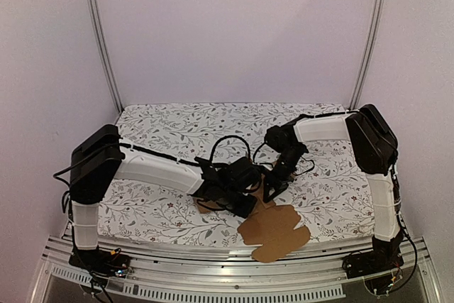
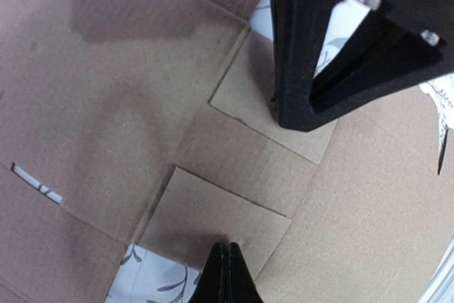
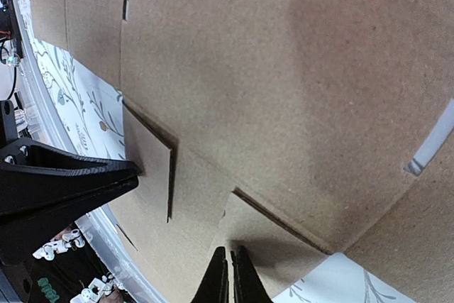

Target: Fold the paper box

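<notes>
The paper box [image 1: 277, 235] lies flat and unfolded, a brown die-cut cardboard sheet at the table's front edge, its rounded flap hanging over the rail. My left gripper [image 1: 247, 208] and right gripper [image 1: 270, 192] meet over its middle. In the left wrist view the left gripper [image 2: 227, 252] is shut, its tips set on a small square flap of the paper box [image 2: 106, 104]. The right gripper [image 2: 312, 104] presses on the neighbouring flap. In the right wrist view the right gripper [image 3: 230, 257] is shut, tips touching a flap of the paper box [image 3: 284, 69], and the left gripper [image 3: 106, 179] touches another flap.
The floral tablecloth [image 1: 177, 125] covers the table. An aluminium rail [image 1: 213, 274] runs along the front, under the overhanging cardboard. Vertical frame posts [image 1: 103, 40] stand at the back corners, with a white wall behind. Cables [image 1: 230, 143] loop above the wrists.
</notes>
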You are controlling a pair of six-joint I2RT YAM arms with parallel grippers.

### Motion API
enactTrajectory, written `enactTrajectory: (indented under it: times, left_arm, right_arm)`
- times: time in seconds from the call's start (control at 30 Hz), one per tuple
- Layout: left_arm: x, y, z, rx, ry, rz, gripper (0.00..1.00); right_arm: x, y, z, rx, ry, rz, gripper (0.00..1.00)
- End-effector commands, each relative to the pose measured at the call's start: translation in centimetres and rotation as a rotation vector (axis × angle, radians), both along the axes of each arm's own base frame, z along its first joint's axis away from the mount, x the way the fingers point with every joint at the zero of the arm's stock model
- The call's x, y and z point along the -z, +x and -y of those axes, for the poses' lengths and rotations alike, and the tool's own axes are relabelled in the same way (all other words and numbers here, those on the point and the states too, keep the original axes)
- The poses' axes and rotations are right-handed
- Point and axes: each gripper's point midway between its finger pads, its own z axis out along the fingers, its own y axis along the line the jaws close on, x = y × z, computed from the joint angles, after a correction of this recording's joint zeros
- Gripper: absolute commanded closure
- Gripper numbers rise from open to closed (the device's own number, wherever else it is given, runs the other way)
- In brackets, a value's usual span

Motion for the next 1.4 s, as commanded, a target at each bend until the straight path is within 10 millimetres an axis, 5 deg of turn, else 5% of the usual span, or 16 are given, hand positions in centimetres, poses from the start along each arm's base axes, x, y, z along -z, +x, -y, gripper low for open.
enactTrajectory:
  times: [0.0,0.37,0.6,0.87,0.97,1.1,1.23,1.37]
  left_arm:
    - [6.1,-0.6,-4.2,-0.005,0.226,-0.078,1.0]
    - [8.3,-1.0,-7.5,0.002,0.403,-0.041,1.0]
    - [7.1,-0.4,-7.2,-0.001,0.372,-0.001,1.0]
    - [6.0,0.7,-5.7,0.004,0.294,0.01,1.0]
    - [4.5,1.5,-5.0,-0.015,0.257,0.045,1.0]
    - [-0.6,3.1,-5.0,-0.08,0.137,0.208,0.94]
    - [-7.1,4.7,-7.3,-0.217,-0.01,0.386,0.78]
    - [-8.2,5.6,-11.7,-0.383,-0.068,0.378,0.48]
  right_arm:
    - [8.3,1.3,6.3,-0.051,-0.344,0.112,0.96]
    - [8.2,1.8,7.2,-0.008,-0.393,0.128,0.98]
    - [7.3,2.9,8.8,0.045,-0.496,0.282,1.0]
    - [5.8,3.9,8.1,0.083,-0.478,0.338,1.0]
    - [6.1,3.7,8.0,0.076,-0.473,0.322,1.0]
    - [5.1,3.5,6.8,0.09,-0.393,0.283,1.0]
    - [3.6,3.7,6.0,0.096,-0.326,0.282,1.0]
    - [3.0,3.9,5.8,0.091,-0.292,0.278,1.0]
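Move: The left hand's shut tips already rest on the left small flap, folded inward right beneath them. From the left hand, the right small flap is about 4 cm ahead and 6 cm right, the left side panel about 3 cm ahead and 8 cm left, and the near panel roughly 3 cm back and 6 cm right, all at tip height. The right hand's tips already rest on the right flap; the left flap lies some 6 cm to its left and 4 cm back. Forward first, the two hands slide together with their tips pressed down on the folded flaps, the left going about 2.5 cm. The left hand then comes off its flap, swinging some 9 cm left and 5 cm up while the fingers open to under half; the right keeps pressing its flap, drifting about 3 cm forward and 2 cm right as its fingers tilt more upright. ##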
